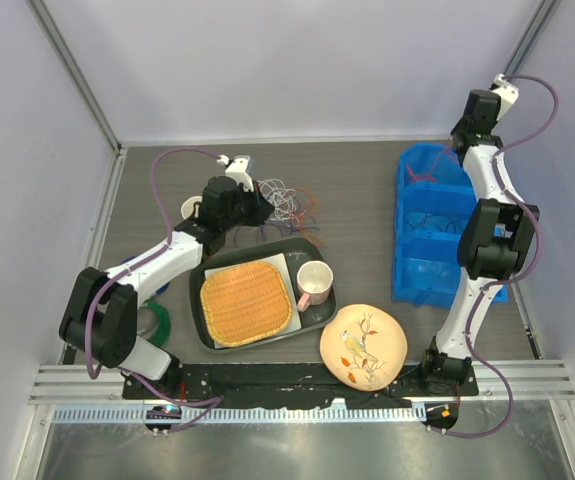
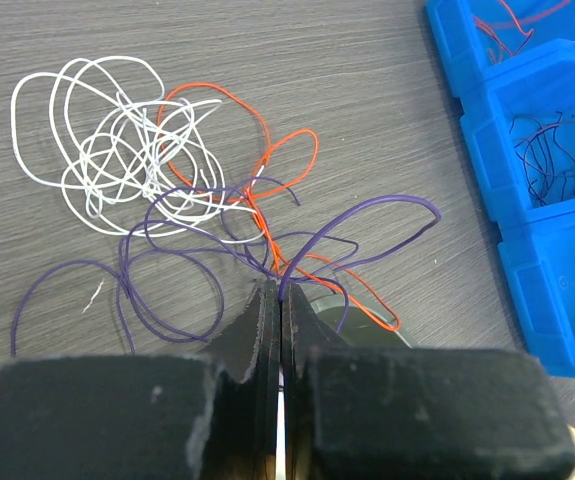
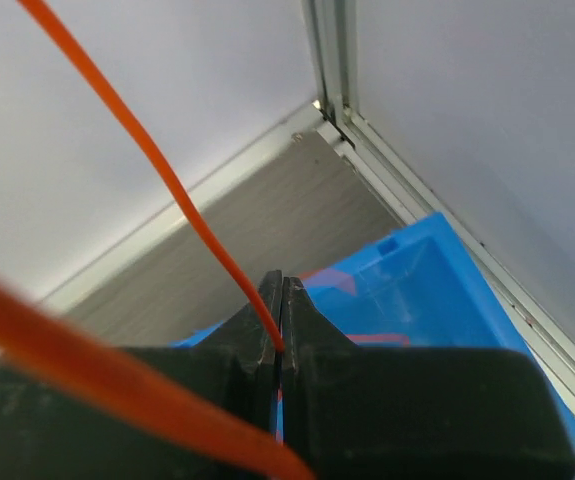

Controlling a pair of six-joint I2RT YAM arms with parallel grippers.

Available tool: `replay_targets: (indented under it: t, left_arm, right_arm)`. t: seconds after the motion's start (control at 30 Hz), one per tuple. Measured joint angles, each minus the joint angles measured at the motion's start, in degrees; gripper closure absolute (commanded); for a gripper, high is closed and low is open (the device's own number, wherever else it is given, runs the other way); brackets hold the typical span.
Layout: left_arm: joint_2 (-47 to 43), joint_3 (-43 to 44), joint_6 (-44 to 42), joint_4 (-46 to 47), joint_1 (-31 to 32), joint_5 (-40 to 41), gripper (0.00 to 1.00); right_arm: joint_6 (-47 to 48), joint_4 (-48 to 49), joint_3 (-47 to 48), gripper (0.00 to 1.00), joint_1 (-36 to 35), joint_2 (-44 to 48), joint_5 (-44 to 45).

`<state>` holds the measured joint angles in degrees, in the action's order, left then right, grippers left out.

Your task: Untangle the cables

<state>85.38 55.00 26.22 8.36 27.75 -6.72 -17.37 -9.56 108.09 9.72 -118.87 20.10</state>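
Observation:
The cables (image 2: 182,190) lie in a loose tangle on the grey table: white loops (image 2: 107,140) on the left, an orange strand (image 2: 285,150) in the middle, and purple loops (image 2: 172,265) in front. My left gripper (image 2: 275,292) is shut on a purple strand (image 2: 367,212) at the near edge of the tangle. From above, this gripper (image 1: 260,207) sits just left of the bunch (image 1: 289,205). My right gripper (image 3: 282,285) is raised over the blue bins (image 3: 417,290), shut on an orange cable (image 3: 167,180) that rises to the upper left.
Blue bins (image 1: 429,230) stand at the right; two compartments hold red (image 2: 507,25) and purple (image 2: 557,160) wires. A dark tray (image 1: 205,272) with a woven mat (image 1: 247,303) and a pink mug (image 1: 314,283) is near the cables. Also here: a bird plate (image 1: 363,345) and a green tape ring (image 1: 159,322).

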Motion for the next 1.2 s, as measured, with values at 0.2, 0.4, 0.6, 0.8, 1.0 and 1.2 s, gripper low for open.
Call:
replay_targets:
  t: [0.2, 0.4, 0.6, 0.8, 1.0, 1.2]
  left_arm:
    - [0.0, 0.0, -0.11, 0.0, 0.0, -0.52, 1.0]
    - [0.0, 0.0, -0.09, 0.0, 0.0, -1.09, 1.0]
    - [0.0, 0.0, -0.09, 0.0, 0.0, -1.14, 1.0]
    - [0.0, 0.02, -0.07, 0.0, 0.0, -1.31, 1.0]
    - [0.26, 0.31, 0.33, -0.07, 0.0, -1.55, 1.0]
    - [1.25, 2.75, 1.27, -0.57, 0.0, -2.73, 1.0]
  right_arm:
    - [-1.51, -0.15, -5.97, 0.99, 2.23, 1.73, -0.63]
    - [-1.66, 0.13, -8.68, 0.86, 2.8, 7.89, 0.15]
    - [-1.46, 1.01, -8.37, 0.72, 2.62, 10.29, -0.2]
    - [-0.79, 0.15, -8.41, 0.51, 2.6, 10.23, -1.62]
    - [1.11, 0.66, -11.04, 0.32, 2.62, 11.41, -5.49]
    - [9.51, 3.85, -19.23, 0.2, 2.1, 17.57, -28.94]
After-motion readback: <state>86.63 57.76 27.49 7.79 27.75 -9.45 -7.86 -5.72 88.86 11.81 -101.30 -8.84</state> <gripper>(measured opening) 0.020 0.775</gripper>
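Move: The right hand holds the end of the orange cable, whose rest hangs into the far compartment of the blue box. That compartment's middle is about 3 cm ahead, 4 cm to the right and 20 cm below. Orange cable already heaped there lies roughly 1 cm ahead, 1 cm left and 20 cm down; the middle compartment with the dark cables is some 9 cm back and 3 cm right. From the left hand, the far compartment is about 14 cm ahead, 38 cm right and 14 cm lower. Back and down first, the right hand finishes its shake of the orange cable over the far compartment, dipping about 3 cm, then climbs some 7 cm while still drawing back. There it nearly halts and opens its fingers wide, letting go of the cable. Still opening, it sweeps left towards the middle of the table, turning about 30 degrees counter-clockwise. ##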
